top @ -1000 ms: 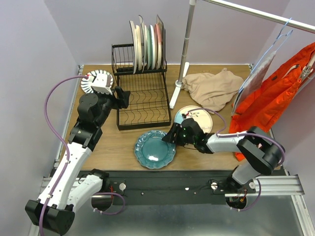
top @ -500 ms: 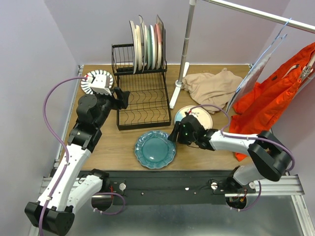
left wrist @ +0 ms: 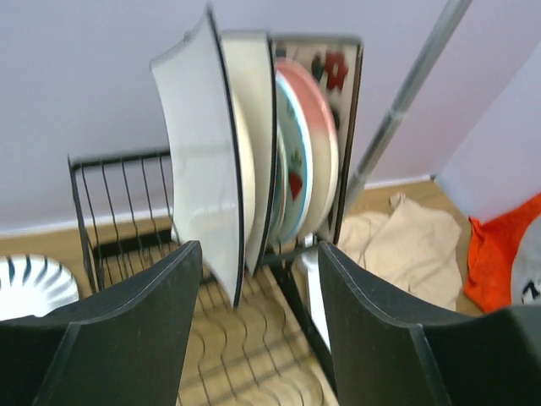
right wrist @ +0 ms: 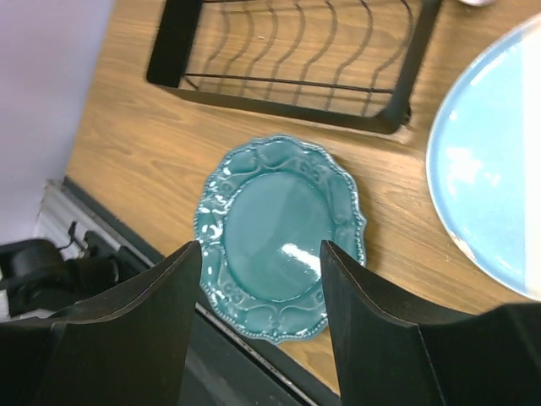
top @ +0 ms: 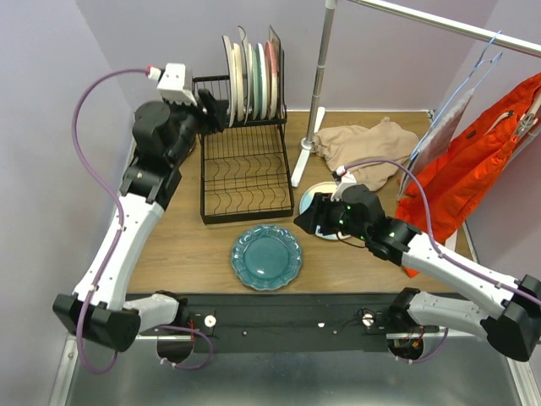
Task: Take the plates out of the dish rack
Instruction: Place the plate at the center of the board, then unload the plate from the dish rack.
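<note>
Several plates [top: 251, 74] stand on edge in the upper basket of the black dish rack [top: 245, 182]. My left gripper [top: 213, 110] is open and empty, just left of them. In the left wrist view the left gripper [left wrist: 258, 254] faces the nearest white plate [left wrist: 199, 161], with a pink-rimmed plate [left wrist: 317, 152] farther back. A striped plate [left wrist: 30, 288] lies on the table at the left. The scalloped teal plate [top: 266, 256] lies flat in front of the rack. My right gripper [top: 306, 216] hovers open and empty over the edge of the cream-blue plate [right wrist: 490, 169], with the teal plate [right wrist: 279, 233] below it.
The metal rail stand's pole [top: 314, 93] rises right of the rack. A beige cloth [top: 368, 148] lies at the back right. An orange garment [top: 482, 161] and a hanger hang from the rail at the right. The rack's lower tray [right wrist: 279, 93] holds nothing.
My left arm has risen from beside the lower tray to the upper basket, close to the standing plates. My right gripper has lifted and drawn back right, away from the teal plate.
</note>
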Motion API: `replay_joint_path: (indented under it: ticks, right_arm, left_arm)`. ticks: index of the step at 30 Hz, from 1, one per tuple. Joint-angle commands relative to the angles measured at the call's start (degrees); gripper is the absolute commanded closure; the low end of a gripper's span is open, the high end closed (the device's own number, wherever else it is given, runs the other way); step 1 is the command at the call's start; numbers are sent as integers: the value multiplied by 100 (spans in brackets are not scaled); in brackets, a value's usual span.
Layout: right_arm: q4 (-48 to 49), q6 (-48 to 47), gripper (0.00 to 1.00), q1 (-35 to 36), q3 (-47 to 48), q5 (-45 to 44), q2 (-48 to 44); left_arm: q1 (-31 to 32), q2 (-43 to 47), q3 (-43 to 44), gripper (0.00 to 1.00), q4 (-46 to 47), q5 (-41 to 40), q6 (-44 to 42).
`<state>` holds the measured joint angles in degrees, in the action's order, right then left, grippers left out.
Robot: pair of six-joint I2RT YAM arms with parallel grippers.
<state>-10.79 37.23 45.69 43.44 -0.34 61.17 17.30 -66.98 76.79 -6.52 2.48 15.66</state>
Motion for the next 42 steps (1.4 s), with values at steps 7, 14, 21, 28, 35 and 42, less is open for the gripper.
replay_joint_path:
  ticks: [7,14,21,28,35,42]
  right_arm:
    - [-354,-638,34,19,209,482,-404]
    - [-310,-674,34,27,147,429,-386]
    - [-310,-735,34,19,59,403,-693]
    - [-328,-665,34,19,-125,350,-1018]
    - [-442,-691,34,19,-187,341,-1195]
    - [-486,-691,34,19,-213,280,-1212]
  left_arm:
    - [-42,-1572,1874,39,-297,262,-546]
    - [-42,-2038,2050,50,-191,262,-599]
    - [-42,-2459,2129,53,-156,-19,-634]
    - [-42,-2724,2340,60,-297,-195,-652]
    - [-42,-2610,2296,63,-323,-573,-748]
    - [-42,-2671,2393,66,-340,-582,-705]
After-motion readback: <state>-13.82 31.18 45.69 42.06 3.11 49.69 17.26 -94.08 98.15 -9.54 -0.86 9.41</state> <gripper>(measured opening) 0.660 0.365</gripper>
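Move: Ahead of the left hand, about 20 cm off and 2 cm right, nearly level, the leftmost dark-rimmed plate stands in the rack. A second dark-rimmed plate is some 4 cm right of it, the pink plate about 10 cm right of it; the striped plate lies on the board 17 cm ahead of the hand, 22 left and 41 below. From the right hand the leftmost plate is about 35 cm ahead, 17 left and 20 higher, the teal plate 5 back, 9 left, 17 below. Reaching forward about 12 cm with a slight drift right, the left hand arcs over, first up 4 cm and then down 8, to the near edge of the leftmost dark-rimmed plate, rolling a little and narrowing its still-open fingers until they straddle the rim. Meanwhile the empty right hand draws about 5 cm up and back, away from the teal plate, fingers still open. ##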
